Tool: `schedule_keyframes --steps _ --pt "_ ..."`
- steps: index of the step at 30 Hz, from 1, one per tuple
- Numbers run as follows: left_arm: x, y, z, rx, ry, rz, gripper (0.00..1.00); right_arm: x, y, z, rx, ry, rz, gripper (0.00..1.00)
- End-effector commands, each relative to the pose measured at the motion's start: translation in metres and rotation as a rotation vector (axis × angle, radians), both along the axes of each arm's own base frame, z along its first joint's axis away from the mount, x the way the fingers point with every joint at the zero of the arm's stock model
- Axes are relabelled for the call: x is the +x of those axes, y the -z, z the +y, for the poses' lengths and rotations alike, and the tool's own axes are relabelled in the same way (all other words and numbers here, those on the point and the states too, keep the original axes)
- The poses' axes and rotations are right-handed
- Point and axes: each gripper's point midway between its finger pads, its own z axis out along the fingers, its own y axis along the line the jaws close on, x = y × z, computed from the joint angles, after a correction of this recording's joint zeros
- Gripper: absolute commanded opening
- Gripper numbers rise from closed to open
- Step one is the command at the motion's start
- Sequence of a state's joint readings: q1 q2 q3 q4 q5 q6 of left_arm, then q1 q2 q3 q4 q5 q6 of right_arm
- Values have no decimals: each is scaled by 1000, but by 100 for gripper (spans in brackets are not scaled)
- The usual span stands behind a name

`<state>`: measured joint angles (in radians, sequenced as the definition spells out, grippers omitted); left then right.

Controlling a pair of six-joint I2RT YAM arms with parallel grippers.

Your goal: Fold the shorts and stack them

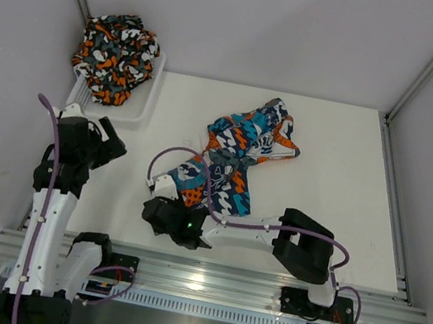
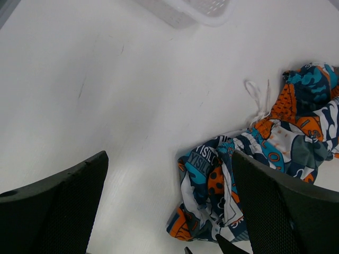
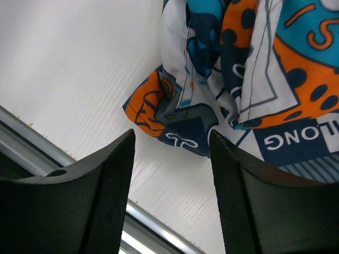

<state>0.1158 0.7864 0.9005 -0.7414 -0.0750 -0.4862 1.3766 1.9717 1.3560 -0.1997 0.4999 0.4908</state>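
The teal-blue, orange and white patchwork shorts (image 1: pixel 239 153) lie crumpled in the middle of the table, one end reaching toward the near edge. My right gripper (image 1: pixel 163 196) sits low at that near end. In the right wrist view my right gripper (image 3: pixel 170 135) stands open; the cloth's corner (image 3: pixel 180 132) lies just past the fingertips, with only bare table between the fingers. My left gripper (image 1: pixel 111 139) hovers wide open to the left, and the shorts (image 2: pixel 212 190) show beside its right finger (image 2: pixel 286 206). The camouflage shorts (image 1: pixel 116 56) are bunched on the basket.
A white mesh basket (image 1: pixel 137 110) stands at the back left, its corner (image 2: pixel 185 10) at the top of the left wrist view. A white drawstring (image 2: pixel 257 98) trails from the patchwork shorts. The table's metal front rail (image 3: pixel 32 143) runs just on the near side of my right gripper.
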Motion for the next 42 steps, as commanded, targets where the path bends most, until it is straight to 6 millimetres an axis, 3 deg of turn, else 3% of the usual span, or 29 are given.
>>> schedule_keyframes --steps 1,15,19,21,22,25,26,29,30,31,33,35,36,38,40,42 --pt "2 -2 0 16 34 -31 99 -3 -2 7 13 49 7 60" --pt "2 -2 -1 11 47 -46 99 2 33 3 -46 144 44 48" --pt "2 -1 -1 11 48 -44 99 7 39 2 -41 169 46 34" --pt "3 0 -2 10 50 -43 99 9 40 1 -49 175 48 23" --pt "3 -1 -2 10 52 -46 99 9 40 -1 -53 182 47 11" --pt "3 0 -3 8 56 -43 99 6 35 -11 -74 195 23 4" --pt "3 1 -3 10 58 -43 99 6 21 -14 -59 200 0 4" --pt "7 2 -12 -13 114 -50 99 -6 16 -42 -105 184 -22 1" --pt "8 4 -14 -18 124 -48 99 -10 0 -49 -87 171 -24 1" --pt "8 6 -19 -35 148 -47 99 -19 9 -67 -136 150 -23 1" --pt "11 8 -26 -58 180 -49 99 -28 -2 -90 -156 139 -13 0" --pt "13 9 -36 -87 220 -52 99 -38 6 -122 -218 146 -14 0" --pt "15 11 -40 -97 231 -49 99 -43 -2 -137 -208 163 -7 0" --pt "15 17 -55 -121 269 -40 99 -55 5 -163 -240 155 -10 1" --pt "14 26 -79 -143 337 -27 99 -62 -5 -176 -193 165 0 1" --pt "14 35 -95 -174 347 -13 99 -68 -1 -192 -197 159 3 1"
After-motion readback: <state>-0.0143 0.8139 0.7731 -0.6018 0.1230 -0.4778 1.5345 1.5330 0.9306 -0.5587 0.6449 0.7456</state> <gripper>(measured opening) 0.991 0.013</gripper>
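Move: The shorts' bunched near-left corner lies about 5 cm below my right hand and some 1 cm ahead. From that hand the shorts' middle is about 20 cm ahead and 17 to the right, the drawstring some 24 ahead and 7 to the right, and the metal rail about 8 cm straight back. For my left hand the corner lies about 9 cm back, 15 to the right and 19 below. I sink my half-open right hand about 4 cm onto the shorts' near-left corner and shut the fingers, pinching the hem. Then, keeping the pinch, I drag it some 16 cm right and 7 back, rising about 4 cm on the way. Late on, my open left hand swings about 7 cm right and 3 down towards the shorts, turning some 15 degrees clockwise. ##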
